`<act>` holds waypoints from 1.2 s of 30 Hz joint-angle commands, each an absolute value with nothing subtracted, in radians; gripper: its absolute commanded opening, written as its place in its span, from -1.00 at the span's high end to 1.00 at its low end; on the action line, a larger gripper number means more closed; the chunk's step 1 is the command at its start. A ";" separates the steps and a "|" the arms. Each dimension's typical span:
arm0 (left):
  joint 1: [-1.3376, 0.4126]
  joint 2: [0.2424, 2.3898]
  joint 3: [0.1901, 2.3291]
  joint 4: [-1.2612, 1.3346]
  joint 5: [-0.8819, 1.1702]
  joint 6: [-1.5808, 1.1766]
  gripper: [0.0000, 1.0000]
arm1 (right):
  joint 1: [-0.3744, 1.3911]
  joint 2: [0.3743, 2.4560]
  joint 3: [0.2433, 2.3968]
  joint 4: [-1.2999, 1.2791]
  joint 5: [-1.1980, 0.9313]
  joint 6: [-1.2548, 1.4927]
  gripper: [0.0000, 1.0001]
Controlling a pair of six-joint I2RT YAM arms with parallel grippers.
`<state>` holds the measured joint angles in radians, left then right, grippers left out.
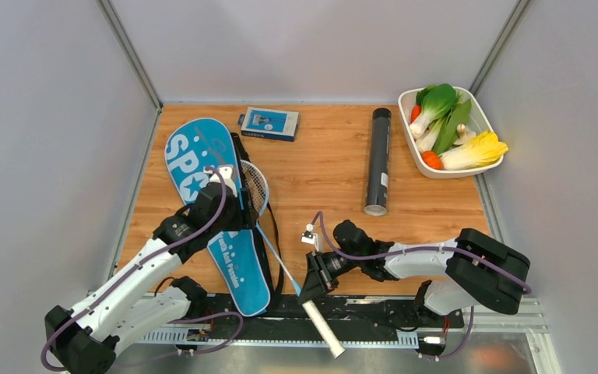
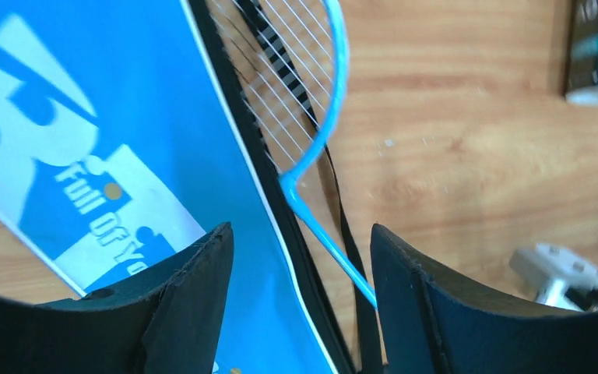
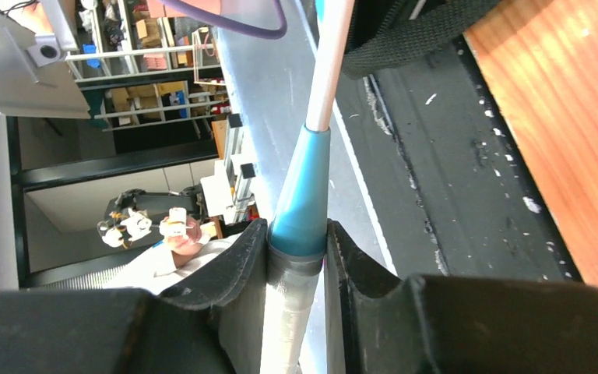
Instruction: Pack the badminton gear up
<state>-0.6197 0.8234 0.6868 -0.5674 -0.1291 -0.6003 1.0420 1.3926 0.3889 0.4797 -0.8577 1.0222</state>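
Observation:
The blue "SPORT" racket cover lies flat at the left of the table. A light-blue-framed racket has its head partly inside the cover's black-edged opening. Its shaft runs back to a white handle over the near edge. My left gripper hovers open above the cover's edge, with the shaft passing below its fingers untouched. My right gripper is shut on the racket handle, at its blue cone. A long black tube lies at the back right.
A small blue box sits at the back beside the cover's top. A white tray of vegetables stands in the far right corner. Grey walls close the table on three sides. A black rail runs along the near edge.

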 commanded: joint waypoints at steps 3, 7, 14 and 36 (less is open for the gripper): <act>-0.620 0.933 0.817 -0.676 -0.477 -0.660 -0.45 | 1.053 1.391 0.405 0.583 -0.813 0.954 1.00; -0.620 1.084 0.856 -0.688 -0.536 -0.651 -0.45 | 1.060 1.429 0.400 0.648 -0.806 0.988 1.00; -0.620 1.265 0.861 -0.613 -0.538 -0.619 -0.42 | 1.076 1.462 0.377 0.744 -0.795 1.038 1.00; -0.618 1.248 0.857 -0.562 -0.444 -0.678 -0.28 | 1.101 1.509 0.380 0.802 -0.784 1.064 1.00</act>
<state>-0.6193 1.3079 0.8337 -0.5743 -0.4820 -0.6350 1.0927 1.5173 0.3622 0.6727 -0.7902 1.0969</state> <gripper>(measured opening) 0.657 0.292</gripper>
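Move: Some 7 cm ahead of the left hand, 2 cm to its left and 8 cm below runs the right-hand edge of the blue bag, where the racket head slips under it. The racket head's middle lies about 15 cm ahead, 1 cm right; its throat 6 cm ahead, 4 cm right, both some 9 cm down. From the right hand, still gripping the racket, that edge lies roughly 28 cm ahead, 20 cm left and 4 cm lower. Arching forward and slightly left over the blue bag, the already open left hand first lifts a little, then sinks to end about 6 cm lower and as much farther out at the bag's edge beside the racket head, rolling its left side up some 25 degrees and turning counter-clockwise. The fingers stay wide open. The right hand keeps its pinch on the racket just above the grip, easing down and slightly left. ##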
